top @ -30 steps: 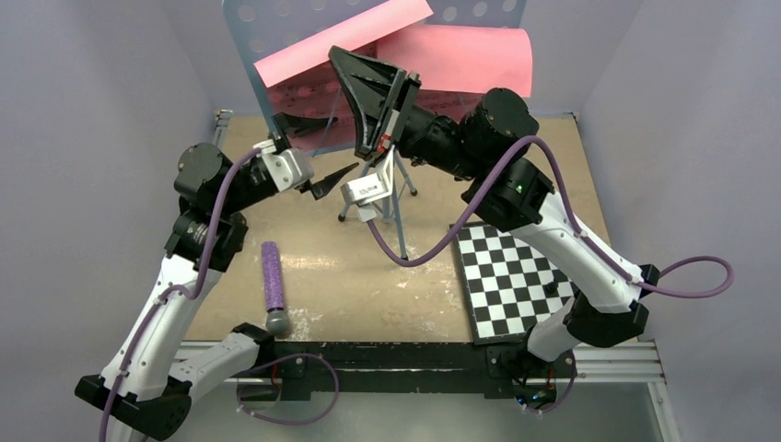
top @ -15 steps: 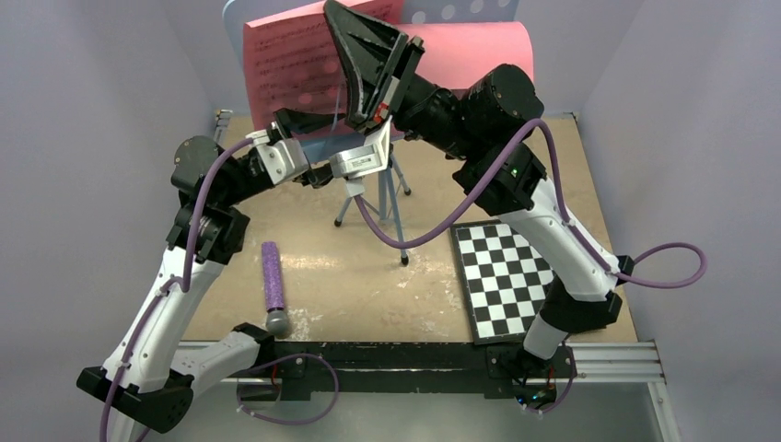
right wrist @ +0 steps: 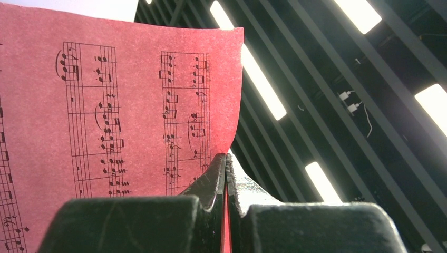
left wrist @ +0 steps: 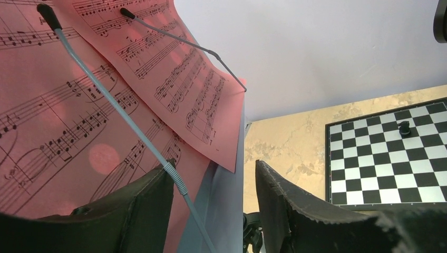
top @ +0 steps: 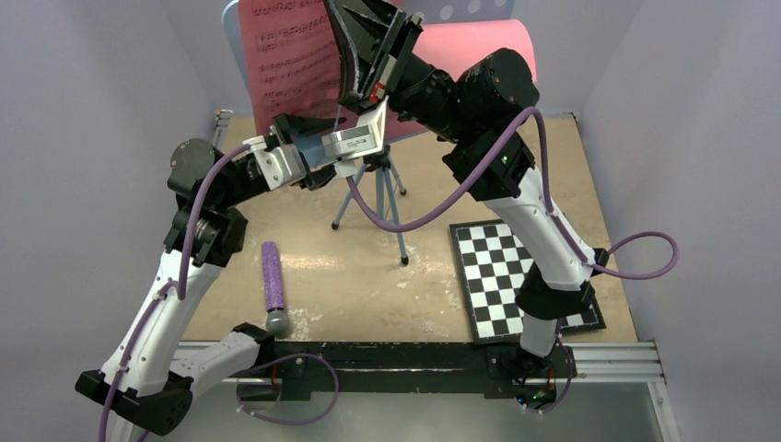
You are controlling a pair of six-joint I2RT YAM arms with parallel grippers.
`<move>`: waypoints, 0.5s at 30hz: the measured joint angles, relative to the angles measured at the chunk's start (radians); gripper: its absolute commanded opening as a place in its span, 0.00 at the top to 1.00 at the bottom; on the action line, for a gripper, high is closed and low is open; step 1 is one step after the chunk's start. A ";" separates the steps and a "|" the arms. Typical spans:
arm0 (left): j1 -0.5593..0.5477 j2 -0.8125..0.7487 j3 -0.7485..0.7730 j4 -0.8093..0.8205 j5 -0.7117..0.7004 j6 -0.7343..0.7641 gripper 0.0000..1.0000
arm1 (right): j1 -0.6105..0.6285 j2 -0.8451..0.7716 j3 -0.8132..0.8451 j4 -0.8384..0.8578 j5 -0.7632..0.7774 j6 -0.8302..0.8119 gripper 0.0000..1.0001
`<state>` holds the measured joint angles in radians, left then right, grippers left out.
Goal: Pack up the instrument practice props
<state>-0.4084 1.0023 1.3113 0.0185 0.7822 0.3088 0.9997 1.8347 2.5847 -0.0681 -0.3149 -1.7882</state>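
The light-blue music stand rises on tripod legs at the back middle of the table. Pink sheet-music pages lie on its desk under wire page holders. My right gripper is shut on the edge of one pink sheet and holds it upright above the stand. Another pink page shows behind it. My left gripper is open, with its jaws on either side of the stand's desk edge and the page lying on it.
A purple microphone lies on the table at the front left. The black-and-white checkered board lies at the right with a small black piece on it. Lilac walls close in on both sides and the back.
My right gripper has lifted the pink sheet up until it stands upright. My left gripper has risen to the stand's desk edge and its jaws have narrowed.
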 measured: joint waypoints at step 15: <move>0.000 -0.060 -0.033 -0.036 -0.058 0.052 0.18 | -0.029 -0.029 0.122 0.163 -0.093 0.005 1.00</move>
<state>-0.4088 0.9421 1.2781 -0.0177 0.7246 0.3611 0.9703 1.8061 2.7064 0.0948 -0.4080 -1.7832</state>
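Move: The left music sheet, already pinched at one corner by the shut right fingers, lies with its middle about 7 cm left, 5 cm ahead and 12 cm below that hand. The music stand's panel is centred some 12 cm ahead, 3 cm right and 14 cm below; the other sheet sits about 10 cm ahead, 14 cm right and 12 cm below. From the left hand, at the stand's lower edge, the held sheet is roughly 5 cm ahead, 5 cm left and 12 cm up. The left sheet is drawn up off the music stand by the right hand, which keeps its pinch and, speeding up, swings right, up and back, about 12 cm in all, away from the panel, its fingertips tipping upward by some 20 degrees. Meanwhile the left fingers, astride the stand's lower edge, spread wider and the hand eases about 1 cm to the left. ##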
